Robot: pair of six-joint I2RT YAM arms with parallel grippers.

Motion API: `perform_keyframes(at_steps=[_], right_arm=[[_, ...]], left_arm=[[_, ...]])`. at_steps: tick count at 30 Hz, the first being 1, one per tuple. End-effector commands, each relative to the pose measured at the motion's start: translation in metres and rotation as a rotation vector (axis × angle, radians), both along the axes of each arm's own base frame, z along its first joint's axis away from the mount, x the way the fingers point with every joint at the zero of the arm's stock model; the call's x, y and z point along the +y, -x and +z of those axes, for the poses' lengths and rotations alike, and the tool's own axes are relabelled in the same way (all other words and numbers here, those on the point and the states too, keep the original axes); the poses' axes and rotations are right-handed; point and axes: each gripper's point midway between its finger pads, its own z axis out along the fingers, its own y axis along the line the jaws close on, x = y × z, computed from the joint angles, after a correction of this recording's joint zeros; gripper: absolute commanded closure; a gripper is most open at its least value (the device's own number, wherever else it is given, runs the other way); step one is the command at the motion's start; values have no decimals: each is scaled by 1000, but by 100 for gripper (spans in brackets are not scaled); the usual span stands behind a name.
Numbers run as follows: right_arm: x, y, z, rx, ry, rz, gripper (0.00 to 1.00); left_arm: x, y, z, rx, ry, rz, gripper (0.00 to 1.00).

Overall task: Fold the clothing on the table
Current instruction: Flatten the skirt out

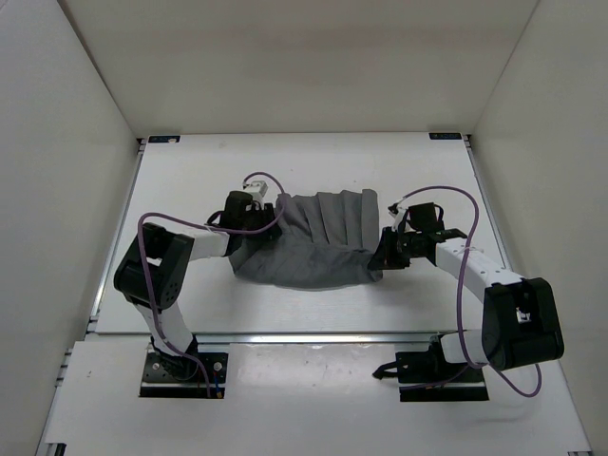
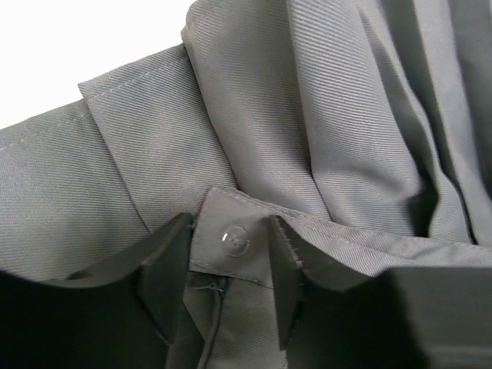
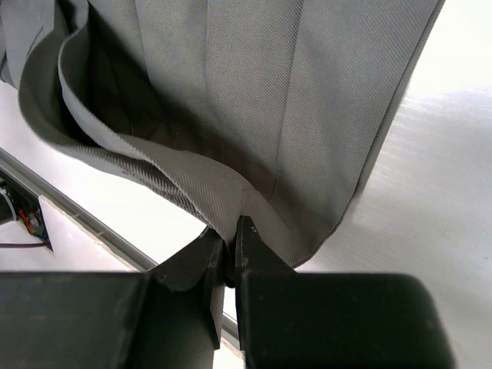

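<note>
The grey clothing lies creased and pleated in the middle of the white table. My left gripper is at its left end. In the left wrist view the left gripper stands open, with a clear button on a band of the clothing between its fingers. My right gripper is at the right front corner. There the right gripper is shut on a folded edge of the clothing, which hangs lifted off the tabletop.
A silver rail runs along the table's near edge, with both arm bases in front of it. Small black brackets mark the far corners. White walls close in the left, right and back sides.
</note>
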Motion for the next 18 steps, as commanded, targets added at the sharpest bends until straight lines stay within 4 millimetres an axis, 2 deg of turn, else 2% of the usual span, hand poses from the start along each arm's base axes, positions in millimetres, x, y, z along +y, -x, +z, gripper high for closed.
perform_keyframes(at_steps=[1, 3, 4, 6, 9, 11, 15, 17, 18], right_arm=[[1, -8, 3, -39, -16, 4, 100], [3, -4, 2, -27, -18, 15, 100], [1, -6, 3, -33, -19, 8, 100], [2, -7, 5, -42, -19, 14, 100], [2, -7, 4, -38, -23, 10, 100], [2, -5, 3, -31, -25, 9, 100], [2, -5, 2, -35, -23, 12, 100], [2, -7, 5, -40, -25, 8, 100], [2, -6, 4, -40, -24, 13, 100]], left_arm=[[-18, 4, 11, -14, 50, -64, 47], [-20, 3, 16, -14, 73, -78, 50], [-25, 9, 13, 0, 87, -109, 50], [-27, 5, 19, -11, 105, -118, 50], [-33, 13, 13, 17, 102, -151, 43], [-33, 14, 9, 29, 81, -165, 44], [-33, 26, 0, 58, 68, -175, 62], [-34, 24, 7, 37, 95, -177, 65], [-36, 29, 4, 49, 108, -191, 72]])
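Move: The buttoned waistband tab of the skirt sits practically between my left fingertips, about 1 cm below them. From this hand, the near pleat corner at the skirt's far edge is some 9 cm ahead and 1 cm to the right, and the skirt's near left edge is about 10 cm back and 8 cm to the left. My right hand already holds the other waistband end; from it the tab lies about 11 cm ahead, 23 cm to the left and 5 cm lower. Staying low on the cloth, I draw my left hand about 3 cm to the right and back towards my right hand, dragging the tab over the pleats beneath. The wrist turns slightly clockwise, and the fingers narrow late in the pull to pinch the tab at the button. My right hand stays put and keeps its shut grip on the waistband's other end. ##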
